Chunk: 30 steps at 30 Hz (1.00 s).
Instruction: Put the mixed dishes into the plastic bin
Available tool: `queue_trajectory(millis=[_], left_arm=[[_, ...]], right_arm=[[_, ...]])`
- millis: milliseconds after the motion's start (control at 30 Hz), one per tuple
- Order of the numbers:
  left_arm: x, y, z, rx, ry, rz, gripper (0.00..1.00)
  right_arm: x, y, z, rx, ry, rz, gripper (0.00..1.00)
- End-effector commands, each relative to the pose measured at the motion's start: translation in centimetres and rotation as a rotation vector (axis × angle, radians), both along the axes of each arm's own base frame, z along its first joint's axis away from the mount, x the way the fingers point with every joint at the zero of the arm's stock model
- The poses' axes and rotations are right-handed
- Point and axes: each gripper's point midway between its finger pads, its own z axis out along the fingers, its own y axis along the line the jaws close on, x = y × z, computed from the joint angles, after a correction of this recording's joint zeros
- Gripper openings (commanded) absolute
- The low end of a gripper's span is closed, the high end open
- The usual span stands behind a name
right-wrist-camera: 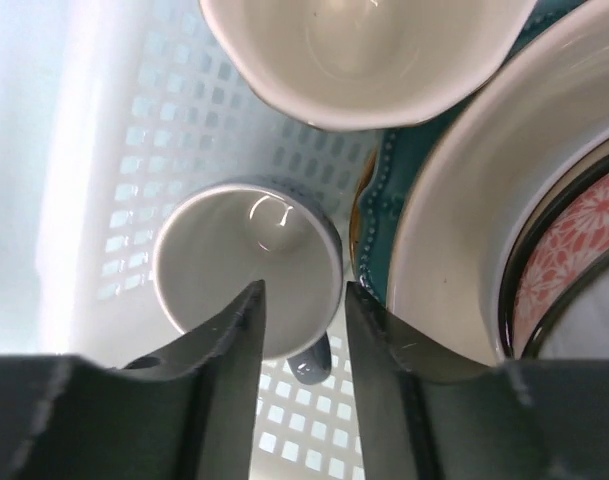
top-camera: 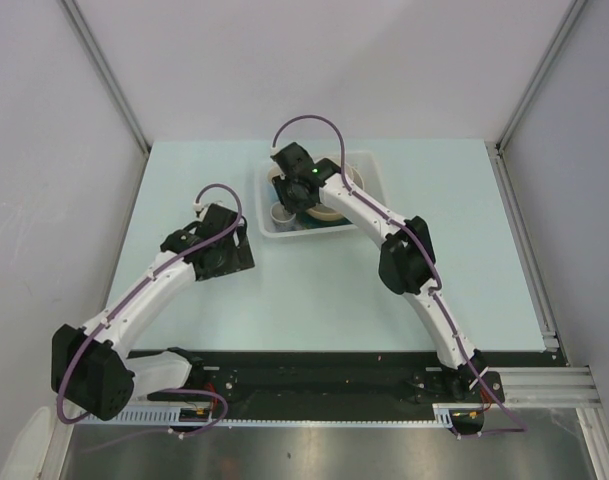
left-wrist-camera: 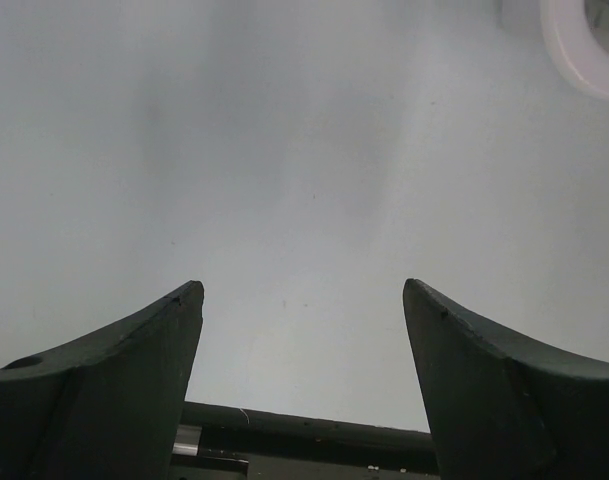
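Note:
The plastic bin [top-camera: 369, 170] stands on the table at the middle back, and its perforated floor shows in the right wrist view [right-wrist-camera: 164, 130]. My right gripper [top-camera: 292, 200] hangs over the bin's left part. In the right wrist view this gripper [right-wrist-camera: 302, 292] is open. Its fingers straddle the right wall and handle of a small mug [right-wrist-camera: 234, 270], white inside, which stands on the bin floor. A white bowl [right-wrist-camera: 364, 50], a teal scalloped plate [right-wrist-camera: 384, 200] and a large white bowl [right-wrist-camera: 454, 230] holding a floral dish [right-wrist-camera: 574, 240] lie beside it. My left gripper [top-camera: 234, 255] is open and empty [left-wrist-camera: 302, 290] over bare table.
A corner of the bin [left-wrist-camera: 584, 50] shows at the top right of the left wrist view. The table's pale surface [top-camera: 314, 300] runs between the two arms. Grey walls enclose the table at the back and sides.

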Motion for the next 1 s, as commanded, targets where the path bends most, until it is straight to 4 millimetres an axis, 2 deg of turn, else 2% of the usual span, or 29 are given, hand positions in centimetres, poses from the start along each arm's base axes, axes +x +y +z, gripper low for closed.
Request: queue_trajectory(millis=[0, 233, 367, 433, 467, 533, 567, 600, 667, 700, 767, 800, 867, 900, 967], left_arm=[[1.0, 0.0, 2.1, -0.006, -0.05, -0.002, 0.85], [0.5, -0.2, 2.1, -0.037, -0.061, 0.005, 0.86], [1.1, -0.5, 2.5, -0.043, -0.074, -0.001, 0.86], [1.5, -0.6, 3.0, -0.043, -0.086, -0.004, 0.86], [1.7, -0.7, 3.1, -0.042, -0.088, -0.009, 0.86], [2.2, -0.9, 3.4, -0.042, -0.1, -0.017, 0.86], [2.4, -1.0, 3.5, -0.039, -0.103, -0.023, 0.86], [2.5, -1.0, 3.6, -0.038, -0.104, -0.026, 0.86], [2.9, -1.2, 3.8, -0.038, -0.113, -0.029, 0.86], [3.1, -1.2, 3.8, -0.038, -0.112, -0.031, 0.86], [3.3, -1.4, 4.0, -0.041, -0.115, -0.035, 0.86], [3.3, -1.4, 3.9, -0.041, -0.112, -0.036, 0.86], [3.5, -1.5, 4.2, -0.04, -0.117, -0.036, 0.85], [3.4, -1.4, 4.3, -0.039, -0.119, -0.037, 0.85], [3.4, -1.3, 4.6, -0.04, -0.131, -0.037, 0.85]], right_arm=[[1.6, 0.6, 4.6, 0.091, -0.091, -0.019, 0.44], [0.3, 0.0, 10.0, 0.187, -0.129, -0.016, 0.47], [-1.9, -0.1, 14.5, 0.25, -0.163, 0.003, 0.52], [-2.7, -0.1, 15.8, 0.269, -0.174, 0.008, 0.54], [-3.4, -0.5, 17.3, 0.284, -0.191, 0.012, 0.54], [-3.9, -1.4, 18.4, 0.298, -0.203, -0.003, 0.55], [-3.8, -2.7, 17.2, 0.279, -0.178, -0.03, 0.56], [-3.8, -4.1, 19.8, 0.331, -0.225, -0.052, 0.57], [-3.2, -6.8, 19.9, 0.347, -0.228, -0.118, 0.6], [-2.4, -10.1, 20.2, 0.345, -0.249, -0.183, 0.63], [-1.6, -13.7, 19.6, 0.33, -0.25, -0.262, 0.64], [-1.1, -16.9, 18.4, 0.307, -0.234, -0.326, 0.64], [-0.7, -19.8, 17.5, 0.284, -0.222, -0.377, 0.64], [-0.8, -21.5, 16.2, 0.282, -0.188, -0.397, 0.64], [-0.8, -22.2, 15.2, 0.301, -0.165, -0.397, 0.65]])
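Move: The small grey cup just set down in the bin is right at the right fingers, its middle about 2 cm left, 1 cm back and 4 cm below. The blue mug stands some 7 cm ahead and 3 cm left, and the bowl stack about 9 cm right and 3 cm ahead, both slightly below. From the left hand the grey cup lies roughly 9 cm ahead, 10 cm right and 6 cm lower. Fingers opening wider, the right hand rises some 18 cm from the grey cup, then swings about 20 cm right. ##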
